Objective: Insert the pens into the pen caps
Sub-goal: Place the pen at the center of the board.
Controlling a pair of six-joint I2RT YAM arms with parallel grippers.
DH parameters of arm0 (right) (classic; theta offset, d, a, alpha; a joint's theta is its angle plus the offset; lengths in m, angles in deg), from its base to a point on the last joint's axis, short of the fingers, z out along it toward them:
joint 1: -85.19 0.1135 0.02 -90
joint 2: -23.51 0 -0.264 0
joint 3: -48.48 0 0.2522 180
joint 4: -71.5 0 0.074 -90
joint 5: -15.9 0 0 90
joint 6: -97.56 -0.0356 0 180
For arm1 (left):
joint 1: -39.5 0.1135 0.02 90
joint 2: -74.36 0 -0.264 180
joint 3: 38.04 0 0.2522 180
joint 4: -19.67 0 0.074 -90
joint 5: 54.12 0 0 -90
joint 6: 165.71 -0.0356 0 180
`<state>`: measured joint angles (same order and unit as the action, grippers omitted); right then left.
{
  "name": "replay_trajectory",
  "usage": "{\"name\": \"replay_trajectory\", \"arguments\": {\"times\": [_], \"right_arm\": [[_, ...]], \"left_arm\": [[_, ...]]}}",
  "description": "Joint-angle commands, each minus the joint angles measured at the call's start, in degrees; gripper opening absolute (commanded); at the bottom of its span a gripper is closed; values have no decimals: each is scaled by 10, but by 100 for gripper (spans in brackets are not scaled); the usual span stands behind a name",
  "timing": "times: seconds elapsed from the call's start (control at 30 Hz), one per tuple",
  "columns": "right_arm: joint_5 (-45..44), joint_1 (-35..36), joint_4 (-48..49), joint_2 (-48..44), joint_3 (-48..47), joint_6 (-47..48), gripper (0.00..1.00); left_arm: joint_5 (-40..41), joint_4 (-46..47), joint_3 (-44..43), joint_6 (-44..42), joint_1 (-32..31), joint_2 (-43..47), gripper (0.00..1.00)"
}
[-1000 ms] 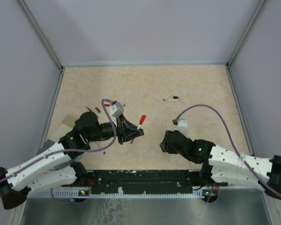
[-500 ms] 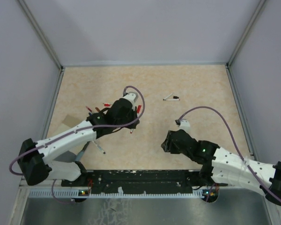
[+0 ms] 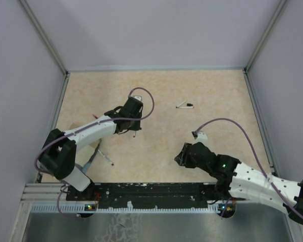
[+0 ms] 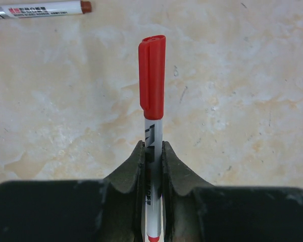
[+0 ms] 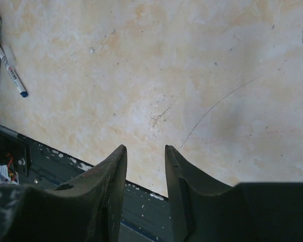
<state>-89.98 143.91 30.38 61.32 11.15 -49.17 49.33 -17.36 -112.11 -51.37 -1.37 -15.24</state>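
My left gripper is shut on a white-barrelled pen that wears a red pen cap, held low over the table. In the top view this gripper is left of centre. Another pen with a dark-red end lies just beyond it. My right gripper stands open with nothing between its fingers, near the front edge. A blue-tipped pen lies far to its left. A black-capped pen lies at the back.
The black base rail runs along the near edge, right under my right gripper. Grey walls close in the tan table on three sides. A purple cable loops over the right arm.
My left arm has moved toward the back, carrying the red-capped pen. The right gripper's jaws have narrowed a little and that arm has shifted slightly.
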Motion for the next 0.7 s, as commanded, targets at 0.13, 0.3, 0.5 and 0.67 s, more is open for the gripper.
{"name": "replay_trajectory", "arguments": {"times": [0.13, 0.3, 0.5, 0.67], "right_arm": [[14, -4, 37, -12, 9, -20, 35], [18, -3, 36, -9, 10, -19, 35], [25, -4, 33, -13, 14, -19, 35], [26, -4, 34, -16, 17, -20, 35]], "left_arm": [[-32, 30, -77, -30, 51, -103, 0], [-18, 25, -121, -28, 56, -171, 2], [12, 5, -157, -21, 59, -220, 7], [6, 6, -154, -18, 62, -230, 19]]}}
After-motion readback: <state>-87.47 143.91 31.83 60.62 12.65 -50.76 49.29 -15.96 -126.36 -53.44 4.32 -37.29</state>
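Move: The left hand already grips the capped red pen; the bare board it is heading for lies about 7 cm ahead, in line sideways and roughly 8 cm below. From this hand, the loose pen's middle is some 13 cm ahead and 9 cm left, with a red cap beside it about 12 cm ahead and 14 cm left, both around 8 cm down. From the right hand, that bare spot is about 24 cm ahead, 25 cm left and 8 cm below. With the red-capped pen still pinched across its white barrel, the left hand carries it forward about 7 cm and down about 6 cm towards the open board to the right of the loose pen. The forward part comes first, then the drop steepens and eases off. The wrist tips only slightly and the fingers stay shut; whether the pen touches the board can't be seen. ##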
